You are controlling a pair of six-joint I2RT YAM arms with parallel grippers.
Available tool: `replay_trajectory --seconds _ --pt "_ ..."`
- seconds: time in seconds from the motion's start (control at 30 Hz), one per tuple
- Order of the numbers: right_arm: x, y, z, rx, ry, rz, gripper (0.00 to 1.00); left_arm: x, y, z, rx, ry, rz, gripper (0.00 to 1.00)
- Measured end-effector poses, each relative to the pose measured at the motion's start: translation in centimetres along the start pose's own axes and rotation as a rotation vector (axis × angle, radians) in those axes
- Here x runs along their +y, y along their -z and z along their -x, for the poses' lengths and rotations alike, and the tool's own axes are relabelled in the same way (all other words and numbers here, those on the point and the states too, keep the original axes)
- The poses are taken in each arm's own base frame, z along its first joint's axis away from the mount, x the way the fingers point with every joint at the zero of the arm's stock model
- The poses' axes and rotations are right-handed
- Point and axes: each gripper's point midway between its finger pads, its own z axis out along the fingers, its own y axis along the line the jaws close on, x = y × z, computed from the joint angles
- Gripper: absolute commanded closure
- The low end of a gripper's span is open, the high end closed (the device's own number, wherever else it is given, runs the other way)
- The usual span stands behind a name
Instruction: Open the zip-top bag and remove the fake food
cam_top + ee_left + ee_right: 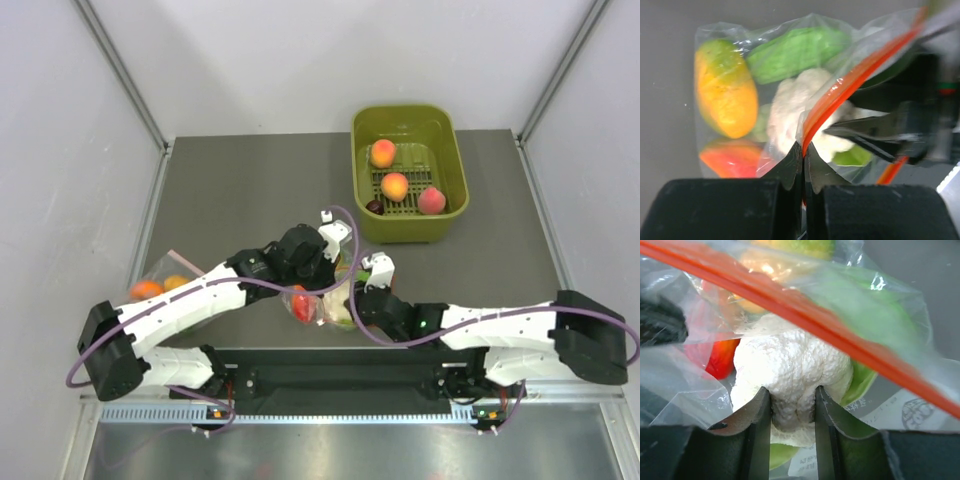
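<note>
The zip-top bag (322, 300) lies at the near middle of the table, clear and crinkly, with an orange-red zip strip (850, 82). My left gripper (804, 150) is shut on one lip of that strip. Through the plastic show a yellow-orange piece (725, 95), a green oblong piece (795, 50), a glossy red piece (732, 157) and the white cauliflower (790, 360). My right gripper (792, 395) reaches in through the open mouth. Both its jaws press against the cauliflower's sides. In the top view the two grippers meet over the bag, left (338, 268) and right (350, 305).
A green bin (455, 190) stands at the back right with three peaches (395, 185) and a dark plum (374, 207) inside. A second clear bag (165, 285) with orange fruit lies at the left under my left arm. Walls close in the table's sides.
</note>
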Motion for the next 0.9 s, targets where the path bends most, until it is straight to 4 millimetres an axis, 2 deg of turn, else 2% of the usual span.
replay_trajectory --seconds 0.47,0.73,0.9 --pt "-2.5 6.0 4.2 -0.142 -0.106 0.067 1.00 1.0 -1.5 -1.1 0.053 0.011 0.031 1.00" --pt "-3.7 7.6 5.2 -0.211 -0.191 0.087 1.00 0.3 -2.1 -0.9 0.049 -0.004 -0.008 1.00" --pt "-3.5 8.4 6.0 -0.240 -0.179 0.119 1.00 0.2 -2.4 -0.4 0.039 -0.005 -0.012 1.00"
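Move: The cauliflower is already between the right fingers in the bag's mouth, its middle about 2 cm ahead and 2 cm left of that hand. The green bin's middle is some 29 cm ahead and 13 cm right of the right hand, near its height; the mango lies about 7 cm ahead and 2 cm left, and the red piece 9 cm left and 1 cm back, both a little lower. From the left hand the cauliflower is roughly 5 cm right, 2 cm back and 6 cm below. Keeping its grip on the cauliflower, the right hand draws it up about 8 cm and to the right about 7 cm, with a slight drift back, away from the left gripper, while the wrist rolls so that the hand's left side rises some 15 degrees. The left hand stays shut on the bag's orange zip edge and gives only a little with the pull, sinking about 2 cm and then easing about a centimetre right and forward. ##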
